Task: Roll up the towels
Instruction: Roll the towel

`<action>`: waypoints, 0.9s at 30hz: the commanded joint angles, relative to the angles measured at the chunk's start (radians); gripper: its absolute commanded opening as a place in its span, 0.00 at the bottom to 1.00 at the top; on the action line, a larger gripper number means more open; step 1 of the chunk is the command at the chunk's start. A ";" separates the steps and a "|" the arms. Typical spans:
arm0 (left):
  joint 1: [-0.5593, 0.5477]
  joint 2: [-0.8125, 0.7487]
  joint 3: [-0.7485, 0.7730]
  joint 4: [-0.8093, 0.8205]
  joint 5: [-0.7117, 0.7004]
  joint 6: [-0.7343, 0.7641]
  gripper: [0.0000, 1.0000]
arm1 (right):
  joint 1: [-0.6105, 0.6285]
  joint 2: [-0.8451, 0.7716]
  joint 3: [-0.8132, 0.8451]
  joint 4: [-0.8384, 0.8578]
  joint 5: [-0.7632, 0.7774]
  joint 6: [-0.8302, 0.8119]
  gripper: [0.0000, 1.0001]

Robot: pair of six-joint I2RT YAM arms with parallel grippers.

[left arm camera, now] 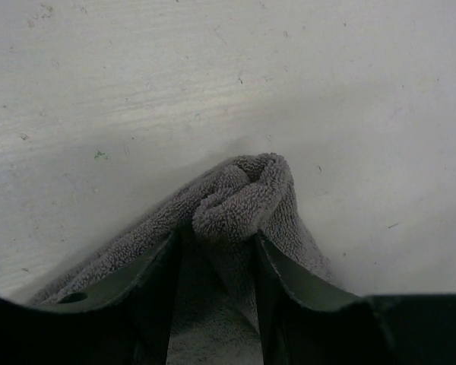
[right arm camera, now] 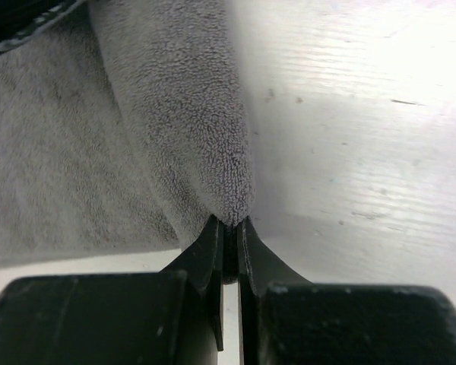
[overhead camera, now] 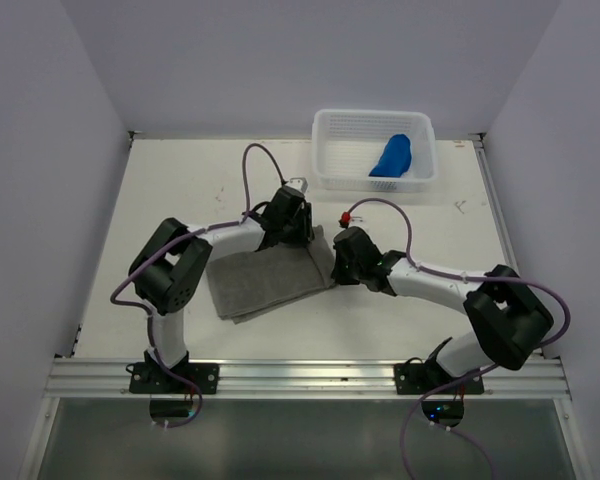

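The grey towel (overhead camera: 265, 280) lies folded flat on the table between my two arms. My left gripper (overhead camera: 285, 235) is at its far edge. In the left wrist view the left gripper (left arm camera: 216, 237) stands open, and a bunched corner of the grey towel (left arm camera: 239, 201) sits between its fingertips. My right gripper (overhead camera: 332, 262) is at the towel's right edge. In the right wrist view the right gripper (right arm camera: 229, 222) is shut, pinching a raised fold of the grey towel (right arm camera: 175, 114). The blue towel (overhead camera: 392, 157) lies rolled up in the basket.
A white perforated basket (overhead camera: 372, 113) stands at the table's back right, against the wall. White walls close in the table on the left, back and right. A metal rail (overhead camera: 300, 375) runs along the near edge by the arm bases.
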 commanded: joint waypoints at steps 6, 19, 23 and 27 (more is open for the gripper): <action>0.015 -0.101 -0.044 -0.009 0.080 -0.017 0.47 | 0.024 -0.115 0.046 -0.196 0.231 -0.156 0.00; 0.015 -0.170 -0.068 -0.006 0.133 -0.045 0.48 | 0.127 -0.106 0.065 -0.241 0.355 -0.253 0.00; 0.015 -0.223 -0.050 -0.040 0.139 -0.063 0.47 | 0.156 -0.098 0.056 -0.224 0.407 -0.219 0.00; 0.015 -0.253 -0.038 -0.064 0.138 -0.078 0.48 | 0.166 -0.089 0.045 -0.199 0.432 -0.180 0.00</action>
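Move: The far end of the towel's rolled edge lies roughly 2 cm ahead of the left hand and 2 cm to its right, some 2 cm lower; the flat part of the towel is centred about 9 cm back and 11 cm left. The white basket is about 23 cm ahead and 16 cm right of the left hand. The right hand already pinches the rolled edge's near end between its fingers, with the far end some 12 cm ahead and 5 cm left. Still pinching the near end of the rolled edge, the right hand drags it about 4 cm to the right, lifting about 2 cm and then easing a little back, while its fingers swing some 25 degrees, from slanting leftward to pointing forward and down. The left hand, its fingers staying half open, draws back about 3 cm from the rolled edge's far end over the towel, then lifts quickly to finish about 6 cm higher, clear of the cloth. ##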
